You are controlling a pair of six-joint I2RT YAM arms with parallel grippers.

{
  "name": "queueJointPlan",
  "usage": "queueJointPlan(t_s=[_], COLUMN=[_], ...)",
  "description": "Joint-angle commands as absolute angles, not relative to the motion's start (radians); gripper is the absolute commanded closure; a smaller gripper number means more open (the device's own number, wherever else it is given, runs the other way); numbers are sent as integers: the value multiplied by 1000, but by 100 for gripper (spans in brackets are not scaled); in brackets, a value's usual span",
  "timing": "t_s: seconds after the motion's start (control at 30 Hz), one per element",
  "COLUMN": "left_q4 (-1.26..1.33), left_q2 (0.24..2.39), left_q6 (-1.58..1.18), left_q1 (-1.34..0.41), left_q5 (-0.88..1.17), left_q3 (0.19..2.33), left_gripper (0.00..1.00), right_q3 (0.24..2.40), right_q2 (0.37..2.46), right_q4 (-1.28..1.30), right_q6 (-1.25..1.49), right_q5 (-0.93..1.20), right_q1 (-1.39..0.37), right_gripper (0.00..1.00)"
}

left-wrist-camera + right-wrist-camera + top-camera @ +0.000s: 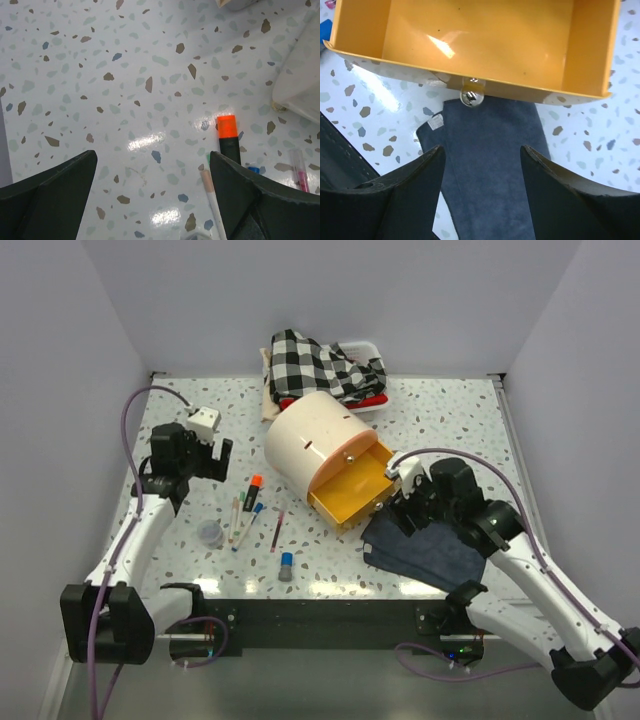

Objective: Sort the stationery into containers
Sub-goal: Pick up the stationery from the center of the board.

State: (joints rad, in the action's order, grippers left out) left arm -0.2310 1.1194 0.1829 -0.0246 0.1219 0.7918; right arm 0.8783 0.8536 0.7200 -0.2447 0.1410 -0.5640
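Note:
The stationery lies loose on the table left of the cabinet: an orange-capped marker [254, 490] [227, 132], thin pens [240, 520], a dark red pencil [277, 531], a blue-capped tube [286, 565] and a clear round pot [210, 533]. One yellow-orange drawer [350, 490] [485, 40] stands pulled out of the cream drum cabinet [315, 440], with nothing inside. My right gripper [398, 502] [481, 150] is open just in front of the drawer's silver knob [471, 96], not touching it. Open over bare table, my left gripper [218, 458] [153, 155] hangs left of the marker.
A dark blue cloth [430, 545] [495, 175] lies under the right gripper, its far edge tucked beneath the drawer front. Checked black-and-white fabric [320, 365] fills a white tray [368, 344] behind the cabinet. Walls close in the table on three sides.

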Motion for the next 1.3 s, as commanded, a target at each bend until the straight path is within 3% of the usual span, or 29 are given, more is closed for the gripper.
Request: queueJointPlan(t_s=[0.0,0.2,0.43,0.57,0.87,1.17,1.27], left_q4=[-455,-783,-989,-1110,-1003,-918,-881], left_q2=[1132,1134,1002,1066,1120,1065,1100], left_q6=[308,567,834,957,884,726,683], left_q1=[-23,-17,90,184,175,-49,-52], left_q5=[126,57,110,196,409,296,262], left_q3=[942,1035,997,968,856,727,736], left_gripper=[0,0,0,0,0,0,0], right_q3=[972,1103,1198,1285,1559,1525,1528], right_q2=[810,827,997,1090,1266,1232,1233], right_q4=[836,792,718,704,742,680,678], right_q6=[-325,-192,-113,-167,-256,-247,-245], right_q5=[127,404,518,502,368,345,344], right_q1=[-558,-560,-596,-627,-666,-666,-664], right_gripper=[34,35,38,38,36,34,34])
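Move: The blue-capped marker lies about 9 cm back from the left hand, 9 cm to its right and 15 cm below. The clip jar stands some 11 cm back, nearly in line; the orange highlighter is about level and 8 cm right; the blue-topped bottle is 17 cm back, 19 cm right. From the right hand the marker is roughly 5 cm ahead, 38 cm left, and the open drawer 13 cm ahead, 11 cm left. The near ends of the loose markers and the clip jar beside them are what the left hand draws towards: back about 17 cm, bowing left and then right again while sinking some 9 cm, tipping down and turning clockwise, fingers staying wide open. The right hand rises about 15 cm and swings left over the open drawer, then holds there, still part open. ##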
